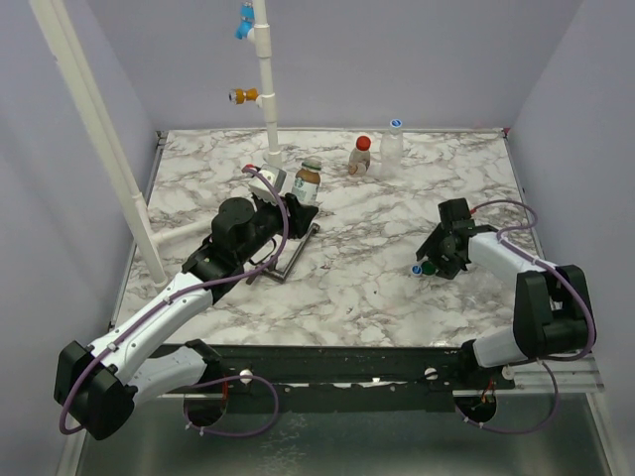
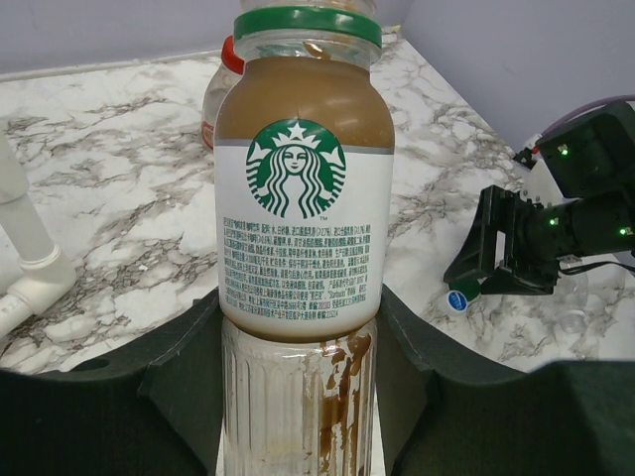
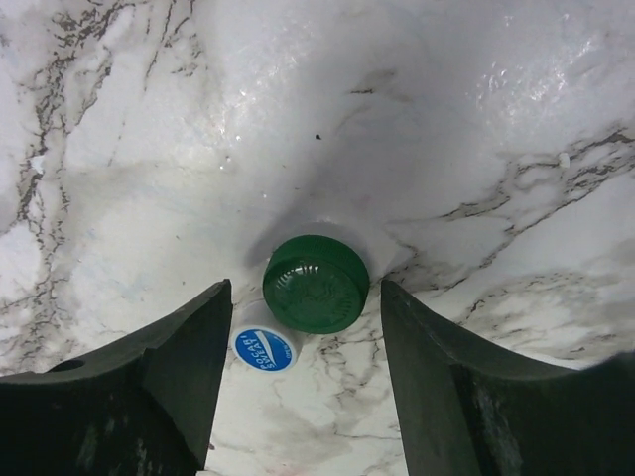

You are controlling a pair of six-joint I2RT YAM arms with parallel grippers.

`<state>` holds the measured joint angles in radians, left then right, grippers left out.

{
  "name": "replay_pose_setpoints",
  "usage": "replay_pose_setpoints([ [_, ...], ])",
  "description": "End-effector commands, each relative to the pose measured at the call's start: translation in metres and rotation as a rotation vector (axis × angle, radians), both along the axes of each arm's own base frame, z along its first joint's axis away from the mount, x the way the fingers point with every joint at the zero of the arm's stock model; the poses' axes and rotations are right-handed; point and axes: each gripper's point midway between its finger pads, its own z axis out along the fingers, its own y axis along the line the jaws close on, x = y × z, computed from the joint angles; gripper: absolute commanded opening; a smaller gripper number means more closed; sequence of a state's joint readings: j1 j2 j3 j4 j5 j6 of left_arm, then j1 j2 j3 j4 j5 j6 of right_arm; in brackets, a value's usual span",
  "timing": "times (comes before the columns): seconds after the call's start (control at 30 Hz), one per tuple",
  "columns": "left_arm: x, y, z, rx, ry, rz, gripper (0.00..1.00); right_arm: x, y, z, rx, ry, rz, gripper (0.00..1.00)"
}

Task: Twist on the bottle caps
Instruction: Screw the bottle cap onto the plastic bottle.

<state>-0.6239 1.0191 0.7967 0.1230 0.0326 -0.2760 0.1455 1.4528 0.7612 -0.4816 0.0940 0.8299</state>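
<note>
A Starbucks coffee bottle [image 2: 303, 188] with a green neck ring is held between the pads of my left gripper [image 2: 298, 397], which is shut on its ribbed clear base. From above, this bottle [image 1: 309, 181] is held up above the table, left of centre toward the back. My right gripper [image 3: 305, 293] points down over a green cap [image 3: 316, 283] lying on the marble. Its fingers [image 3: 189, 347] stand on either side of the cap with gaps, so it is open. A white-and-blue cap [image 3: 265, 349] lies touching the green one, close to the left finger. From above, the right gripper [image 1: 431, 264] is at mid-right.
A bottle with a red cap [image 1: 361, 156] and a clear bottle with a white-and-blue cap [image 1: 394, 144] stand at the back. A white pipe [image 1: 268, 89] with orange [image 1: 243, 96] and blue [image 1: 244, 25] fittings rises at the back left. A metal bracket [image 1: 293, 256] lies under the left arm.
</note>
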Motion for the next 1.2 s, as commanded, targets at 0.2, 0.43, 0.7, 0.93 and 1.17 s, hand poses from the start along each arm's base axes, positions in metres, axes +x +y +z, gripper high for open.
replay_pose_setpoints([
  [0.2, 0.002, -0.01, 0.001, 0.013, 0.001, -0.045, 0.23, -0.008, -0.017, -0.001, -0.168, 0.037, -0.003, 0.53],
  [0.43, 0.002, -0.026, -0.005, 0.027, 0.014, -0.123, 0.26, -0.003, -0.014, 0.002, -0.235, 0.033, 0.033, 0.51],
  [0.7, -0.005, -0.048, -0.017, 0.087, -0.037, -0.287, 0.33, 0.008, -0.01, 0.015, -0.236, 0.004, 0.072, 0.26],
  [0.93, -0.021, -0.056, -0.008, 0.032, -0.253, -0.386, 0.32, 0.032, 0.011, 0.07, -0.154, -0.117, 0.17, 0.18],
  [1.17, -0.04, -0.059, -0.01, 0.043, -0.388, -0.481, 0.32, 0.05, 0.092, 0.174, 0.19, -0.418, 0.513, 0.17],
])
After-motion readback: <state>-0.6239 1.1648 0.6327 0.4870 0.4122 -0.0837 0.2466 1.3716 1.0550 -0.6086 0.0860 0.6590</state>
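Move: The green cap sits between the right hand's open fingers, practically at the hand point and perhaps 1 cm below it. The blue cap nearly touches the green one, about 3 cm left and 1 cm back; the clear bottle lies some 10 cm to the right and 2 cm back. From the left hand, already holding the glass bottle, the green cap is roughly 27 cm right, 2 cm ahead and 25 cm lower. The green cap is pinched as the right fingers, straddling it, close the rest of the way while the hand eases about 1 cm back and rolls some 10 degrees; the hand then lifts it about 11 cm, speeding up, with roughly 5 cm forward and 4 cm left. Meanwhile the left hand keeps its grip on the bottle, takes it right and down about 5 cm each, then also back, turning some 20 degrees clockwise. ##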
